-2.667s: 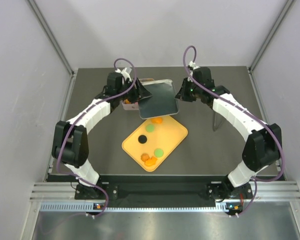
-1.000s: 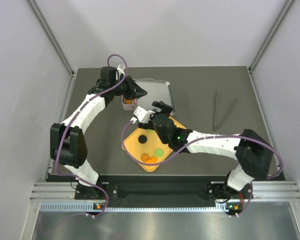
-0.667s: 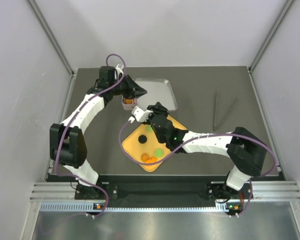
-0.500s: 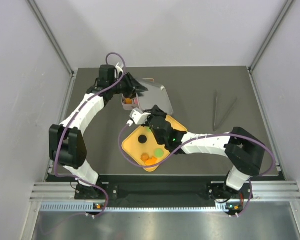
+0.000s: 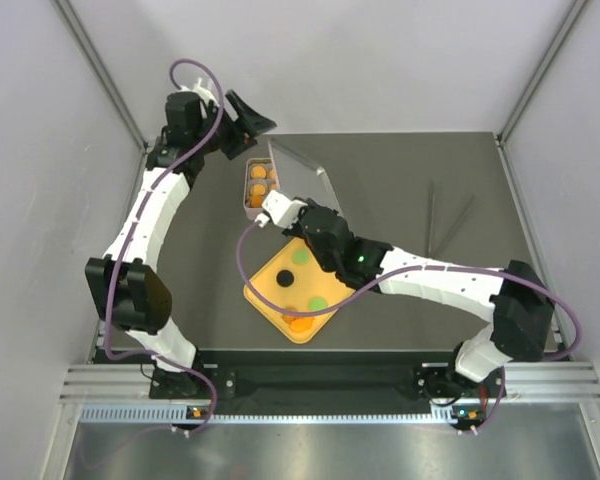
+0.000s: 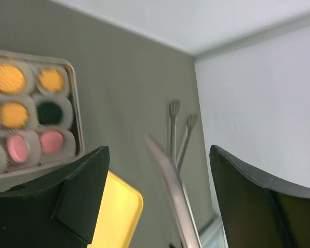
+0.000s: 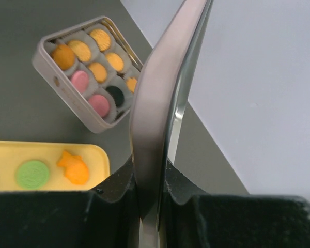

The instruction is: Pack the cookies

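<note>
The open tin (image 5: 248, 203) holds cookies (image 5: 259, 185) in white paper cups: orange, pink and one black (image 7: 80, 80). More cookies lie on the yellow tray (image 5: 270, 290): a black one (image 5: 287, 280), green ones (image 5: 318, 301) and orange ones (image 5: 300, 322). My right gripper (image 7: 150, 178) is shut on the lower edge of the metal lid (image 7: 155, 103), which stands on edge just right of the tin (image 7: 57, 88). My left gripper (image 5: 248, 115) is open and empty, raised over the table's far left corner, with the lid (image 6: 173, 181) below and apart from its fingers.
Metal tongs (image 5: 445, 225) lie at the right side of the dark table, also seen as tongs (image 6: 173, 129) from the left wrist. Grey walls close in the back and both sides. The right arm reaches across the tray's right half.
My left gripper let go of the lid, opened and pulled up and back to the far left. My right gripper closed on the lid and tipped it upright, uncovering the tin.
</note>
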Robot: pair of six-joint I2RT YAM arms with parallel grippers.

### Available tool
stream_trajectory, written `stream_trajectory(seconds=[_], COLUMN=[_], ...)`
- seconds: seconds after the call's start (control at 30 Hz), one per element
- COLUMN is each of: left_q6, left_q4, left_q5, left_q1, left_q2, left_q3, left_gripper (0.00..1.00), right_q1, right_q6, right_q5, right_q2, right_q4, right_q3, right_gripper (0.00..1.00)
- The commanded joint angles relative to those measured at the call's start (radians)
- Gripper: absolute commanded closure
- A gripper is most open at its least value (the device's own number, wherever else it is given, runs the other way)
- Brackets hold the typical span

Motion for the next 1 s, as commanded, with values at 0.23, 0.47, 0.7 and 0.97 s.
stream_trajectory(seconds=[0.23, 0.47, 0.7, 0.97], left_q6=[0.064, 0.107, 0.153, 0.187], left_q4=[-0.015, 0.097, 0.218, 0.342], left_q5=[-0.272, -0.302, -0.277, -0.232], left_q1=[0.107, 0.116, 0.116, 0.119], left_q2=[-0.015, -0.013, 0.062, 0.148], left_q3=[0.106, -0.044, -0.156, -0.225], left_gripper=[0.18, 0.18, 0.18, 0.16], right_q1=[-0.234, -0.538, -0.647, -0.692], right_q6=[0.48, 0.925, 1.399, 2.037], right_q5=[-0.626, -1.295, -1.56, -1.623], right_q2=[0.042, 0.278, 0.517, 0.855], right_q4=[-0.415, -0.252, 0.24, 0.845], right_q3=[0.359, 0.569, 0.594, 0.692], right_gripper=[1.0, 1.0, 1.0, 1.0])
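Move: The right hand holds the box lid steeply tilted by its edge. The cookie box it is meant for lies about 14 cm ahead and 11 cm to the left of that hand, some 17 cm below. The yellow tray's middle is roughly 8 cm back and 3 cm to the left of the right hand, about 19 cm down. From the empty left hand the box is almost straight below, 2 cm ahead and some 24 cm down. Keeping its pinch on the lid's edge, the right hand swings about 16 cm forward and slightly left, rising a little before sinking to bring the lid in over the cookie box. Meanwhile its wrist rolls over by more than 100 degrees until the fingers point left. The open left hand lifts briefly, shifts some 10 cm left and a little forward, then drops well below its start beside the box, turning counter-clockwise. ##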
